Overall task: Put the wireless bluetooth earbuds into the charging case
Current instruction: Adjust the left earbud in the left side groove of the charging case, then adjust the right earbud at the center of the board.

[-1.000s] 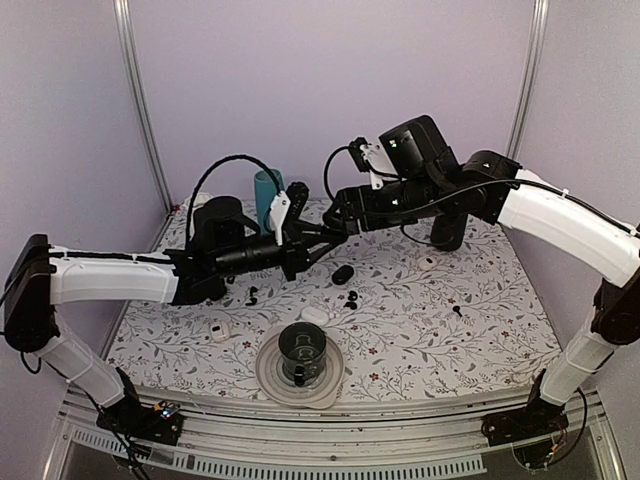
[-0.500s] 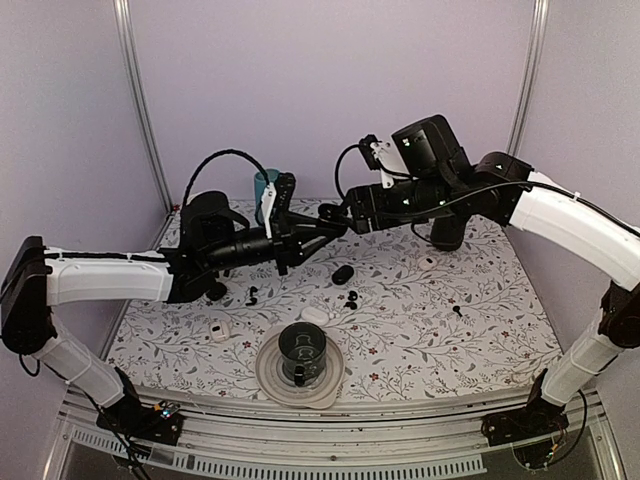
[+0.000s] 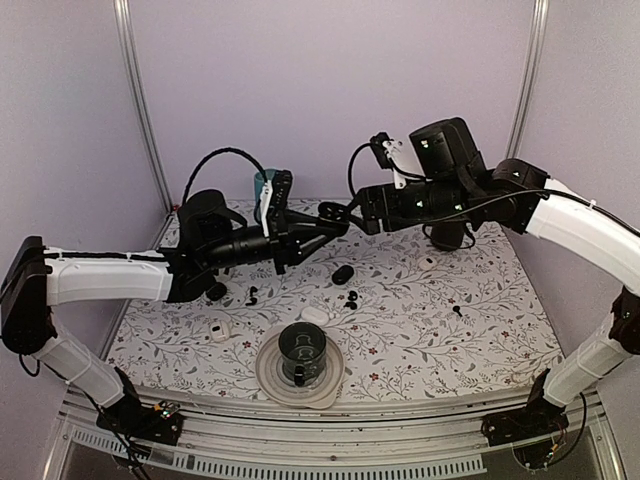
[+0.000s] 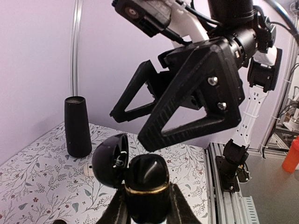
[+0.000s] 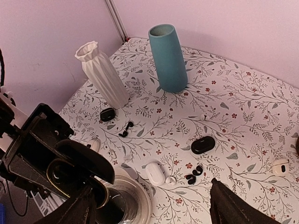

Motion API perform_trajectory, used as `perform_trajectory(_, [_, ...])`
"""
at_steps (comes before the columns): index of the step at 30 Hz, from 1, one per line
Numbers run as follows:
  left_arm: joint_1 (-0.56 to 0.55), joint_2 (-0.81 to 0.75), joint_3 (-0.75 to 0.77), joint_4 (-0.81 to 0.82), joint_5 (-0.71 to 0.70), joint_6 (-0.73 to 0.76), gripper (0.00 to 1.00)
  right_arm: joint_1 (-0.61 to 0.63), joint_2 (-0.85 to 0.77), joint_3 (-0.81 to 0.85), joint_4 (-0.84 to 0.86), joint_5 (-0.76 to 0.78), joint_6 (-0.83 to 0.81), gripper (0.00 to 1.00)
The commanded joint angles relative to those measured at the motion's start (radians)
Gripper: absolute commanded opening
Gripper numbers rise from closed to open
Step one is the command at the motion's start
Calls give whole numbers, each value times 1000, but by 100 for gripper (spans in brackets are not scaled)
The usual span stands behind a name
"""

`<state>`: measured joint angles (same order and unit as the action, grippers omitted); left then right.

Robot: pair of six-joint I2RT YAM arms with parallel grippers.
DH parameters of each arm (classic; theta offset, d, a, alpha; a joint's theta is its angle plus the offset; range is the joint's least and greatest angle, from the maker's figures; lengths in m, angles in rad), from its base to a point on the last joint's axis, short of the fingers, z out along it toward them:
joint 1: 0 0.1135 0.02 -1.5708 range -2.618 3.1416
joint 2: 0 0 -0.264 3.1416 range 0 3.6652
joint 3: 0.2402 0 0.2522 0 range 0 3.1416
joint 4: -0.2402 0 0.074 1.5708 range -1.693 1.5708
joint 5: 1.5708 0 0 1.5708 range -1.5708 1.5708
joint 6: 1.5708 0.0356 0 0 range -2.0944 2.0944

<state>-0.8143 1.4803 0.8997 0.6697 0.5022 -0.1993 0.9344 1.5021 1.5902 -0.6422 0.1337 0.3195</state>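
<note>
My left gripper [image 4: 147, 198] is shut on a black charging case [image 4: 147, 179] with a gold ring. The case is held up in the air with its round lid [image 4: 108, 161] swung open to the left. Just above and behind the case hangs my right gripper [image 4: 127, 125], open, with nothing between its fingers. In the top view the two grippers meet over the back middle of the table, left gripper [image 3: 322, 226] and right gripper [image 3: 340, 211]. A pair of black stemmed earbuds [image 5: 125, 129] lies on the table, and another small black pair [image 5: 194, 172] lies nearer the middle.
A teal vase [image 5: 168, 58] and a white ribbed vase [image 5: 103, 74] stand at the back left. A black cylinder [image 4: 77, 120] stands at the back right. On the table lie a white case [image 5: 156, 172], a black oval case [image 5: 202, 144] and a glass dish [image 3: 272, 378] holding a black cup.
My right gripper has drawn back to the right and slightly up, away from the case. My left gripper has risen and turned a little with the case still in it.
</note>
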Motion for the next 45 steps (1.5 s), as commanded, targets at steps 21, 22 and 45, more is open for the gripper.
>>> perform_trajectory(21, [58,-81,-28,28,24,-7,0,-385,-280,-723,103,-46,296,61])
perform_trajectory(22, [59,-83,-27,26,26,-5,0,-402,-273,-750,115,-50,294,60])
perform_trajectory(45, [68,-127,-45,-12,2,6,0,-654,68,-808,344,-174,108,55])
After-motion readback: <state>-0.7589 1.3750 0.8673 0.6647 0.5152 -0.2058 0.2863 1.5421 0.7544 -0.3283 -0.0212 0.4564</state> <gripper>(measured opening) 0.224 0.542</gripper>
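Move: The last loose black earbud lies on the table some 25 cm to the right hand's right, 4 cm farther out and about 32 cm below. A small white case stands roughly 11 cm beyond that earbud and 5 cm left of it; the tall dark tumbler stands about 17 cm beyond it, 1 cm to its right. The held open charging case is 4 cm left of the right hand, level front to back, 3 cm lower. From the left hand the earbud is about 29 cm right, 4 cm farther out and 29 cm down. Down and to its right, roughly 30 cm down and 25 cm across, the right hand sweeps empty from beside the charging case to just over the loose earbud, pitching down and turning clockwise, its fingers narrowing to about half open. The left hand keeps its grip on the charging case and eases it a few centimetres left and up. ##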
